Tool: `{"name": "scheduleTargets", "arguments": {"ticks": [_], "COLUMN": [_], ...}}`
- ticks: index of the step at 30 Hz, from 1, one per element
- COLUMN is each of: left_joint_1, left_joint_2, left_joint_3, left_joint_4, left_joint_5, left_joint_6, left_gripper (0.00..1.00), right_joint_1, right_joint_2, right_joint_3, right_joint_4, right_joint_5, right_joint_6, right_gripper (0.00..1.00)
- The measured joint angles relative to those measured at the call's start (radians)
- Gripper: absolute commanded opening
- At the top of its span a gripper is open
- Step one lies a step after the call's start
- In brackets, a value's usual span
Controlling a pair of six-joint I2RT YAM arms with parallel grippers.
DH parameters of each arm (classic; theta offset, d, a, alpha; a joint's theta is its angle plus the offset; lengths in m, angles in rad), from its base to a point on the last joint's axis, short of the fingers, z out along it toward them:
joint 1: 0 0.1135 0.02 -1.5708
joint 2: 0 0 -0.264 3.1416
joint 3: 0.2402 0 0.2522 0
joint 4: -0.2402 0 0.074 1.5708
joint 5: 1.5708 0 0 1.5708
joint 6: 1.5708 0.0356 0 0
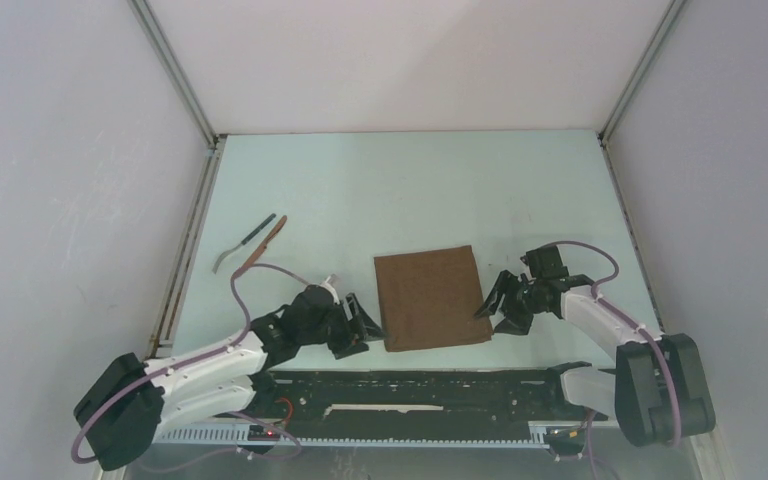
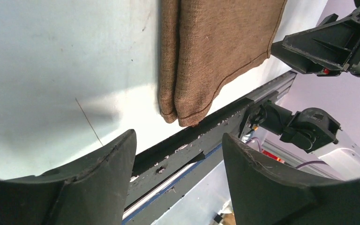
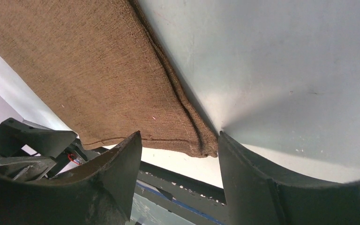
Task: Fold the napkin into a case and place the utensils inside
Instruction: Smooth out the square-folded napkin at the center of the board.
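The dark brown napkin (image 1: pixel 430 297) lies folded into a flat, layered rectangle at the table's middle, broader than a narrow case. Its near corners show in the left wrist view (image 2: pixel 215 47) and in the right wrist view (image 3: pixel 89 70). My left gripper (image 1: pixel 365 325) (image 2: pixel 178 136) stands open just left of the napkin's near left corner, with nothing between its fingers. My right gripper (image 1: pixel 491 306) (image 3: pixel 179 135) is open at the near right corner, its fingers astride the cloth's edge. The utensils lie together at the far left: a fork (image 1: pixel 245 243) and a reddish-brown knife (image 1: pixel 268 238).
A black rail (image 1: pixel 430 390) runs along the table's near edge, just in front of both grippers. White walls close in the left, right and back sides. The right arm (image 2: pixel 333 42) shows in the left wrist view beyond the napkin.
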Motion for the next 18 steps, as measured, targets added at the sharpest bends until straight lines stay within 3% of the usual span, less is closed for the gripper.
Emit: {"name": "scheduleTargets", "arguments": {"ticks": [3,7,13,18], "left_joint_1": [0.026,0.044,-0.006,-0.021], "left_joint_2": [-0.012,0.131,0.230,0.251], "left_joint_3": [0.034,0.140,0.213,0.212], "left_joint_4": [-0.062,-0.102,-0.105,-0.109], "left_joint_5": [-0.013,-0.010,-0.003,0.009], "left_joint_6": [0.052,0.126,0.171,0.170], "left_gripper": [0.70,0.48,0.42,0.45], "right_joint_1": [0.000,0.000,0.003,0.008], "right_joint_2": [0.011,0.012,0.012,0.013], "right_joint_3": [0.001,0.002,0.003,0.005], "right_joint_4": [0.008,0.006,0.006,0.007], "right_joint_5": [-0.002,0.005,0.014,0.020], "right_joint_6": [0.000,0.000,-0.002,-0.006], "right_gripper": [0.69,0.67,0.66,0.65]}}
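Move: The folded napkin's middle lies about 7 cm ahead of the left hand, 10 cm to its right and 4 cm below; its near-left corner is only some 3 cm to the right of that hand and about 1 cm back. A brown-handled knife is roughly 16 cm ahead of the left hand and 22 cm to its left. From the right hand, the napkin's middle is around 4 cm ahead, 9 cm left and 2 cm down. The left hand first swings forward some 2.5 cm, then goes about 2 cm to the right while easing back 1 cm, its height hardly changed, so that the half-closed fingers come up close around the napkin's near-left corner; meanwhile the wrist rolls and turns clockwise, each by just under 10 degrees, and the gap between the fingers narrows by over a third. The right hand stays low with its open fingertips set about the near-right corner, keeping its opening and attitude. ##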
